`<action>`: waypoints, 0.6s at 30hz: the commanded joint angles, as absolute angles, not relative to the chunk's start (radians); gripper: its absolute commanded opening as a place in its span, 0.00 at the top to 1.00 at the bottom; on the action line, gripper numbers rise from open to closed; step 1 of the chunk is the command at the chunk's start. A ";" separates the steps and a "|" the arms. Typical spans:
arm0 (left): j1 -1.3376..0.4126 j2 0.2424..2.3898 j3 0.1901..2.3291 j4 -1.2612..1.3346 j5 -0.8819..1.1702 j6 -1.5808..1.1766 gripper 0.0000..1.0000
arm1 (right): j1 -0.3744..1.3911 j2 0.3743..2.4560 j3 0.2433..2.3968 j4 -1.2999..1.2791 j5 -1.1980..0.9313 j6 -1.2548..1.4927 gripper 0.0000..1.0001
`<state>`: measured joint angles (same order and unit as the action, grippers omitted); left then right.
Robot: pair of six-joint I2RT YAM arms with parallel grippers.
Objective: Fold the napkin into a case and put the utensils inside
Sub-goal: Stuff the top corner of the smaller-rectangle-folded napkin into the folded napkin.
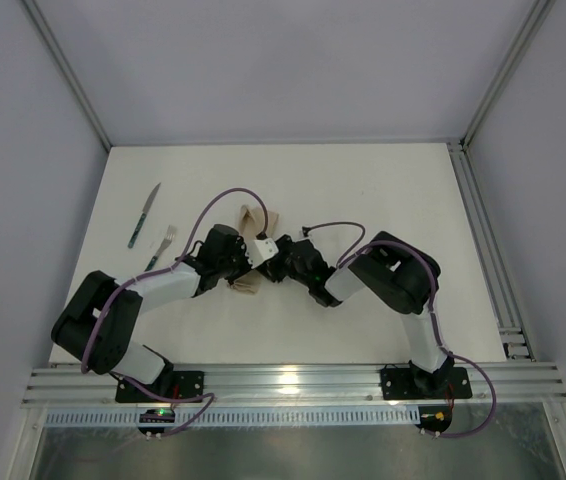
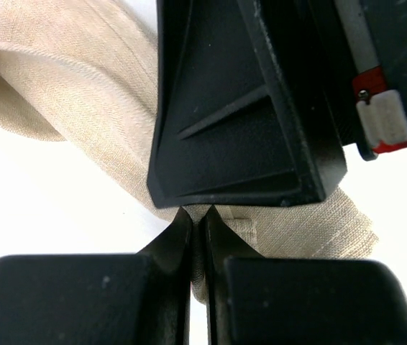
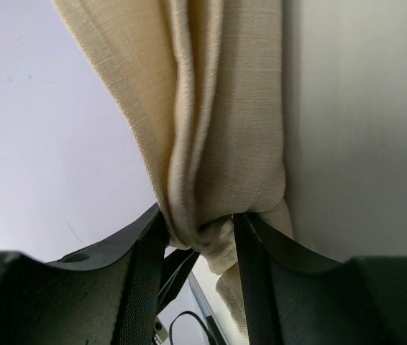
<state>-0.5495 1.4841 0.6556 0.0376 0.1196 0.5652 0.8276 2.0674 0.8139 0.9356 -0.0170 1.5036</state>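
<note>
The beige napkin [image 1: 255, 219] lies bunched at the table's middle, mostly under both grippers; one end shows above them and one below [image 1: 246, 287]. My left gripper [image 1: 246, 262] is shut on a thin edge of the napkin [image 2: 88, 93], its jaws almost touching. The black body of the right gripper fills the left wrist view right above them. My right gripper [image 1: 268, 262] is part open around a thick gathered fold of the napkin [image 3: 218, 122]. The knife [image 1: 143, 217] and fork [image 1: 161, 246], with teal handles, lie at the left, apart from both grippers.
An aluminium rail [image 1: 483, 240] runs along the table's right edge. Grey enclosure walls stand on the left, back and right. Purple cables [image 1: 225, 200] loop over both wrists.
</note>
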 commanded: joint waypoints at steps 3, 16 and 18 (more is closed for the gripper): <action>-0.555 1.489 0.664 0.046 0.169 0.561 1.00 | 0.833 2.065 0.836 0.882 0.031 1.503 0.54; -0.551 1.483 0.704 -0.055 0.230 0.565 0.76 | 0.831 2.121 0.856 0.928 0.048 1.535 0.94; -0.534 1.467 0.729 -0.101 0.259 0.552 0.71 | 0.830 2.128 0.844 0.951 0.051 1.545 0.96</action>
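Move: The folded napkin's bunched layers already sit between the right gripper's half-open fingers, pinch spot about 1 cm ahead, 1 cm left and 1 cm below. The left gripper is still pinching cloth from that bunch, level with its tips. From the left hand the napkin's far end lies some 12 cm ahead and 1 cm right, its near end about 5 cm back and 1 cm left; the fork is roughly 5 cm ahead and 22 cm left. Sink the right gripper about 1.5 cm along the napkin and ease it 1 cm forward, then shut its half-open fingers on the folded layers so they are pinched between the pads. As they close, part the left fingers about a quarter of their range to slacken their pinch, drawing that hand back roughly 1 cm. ##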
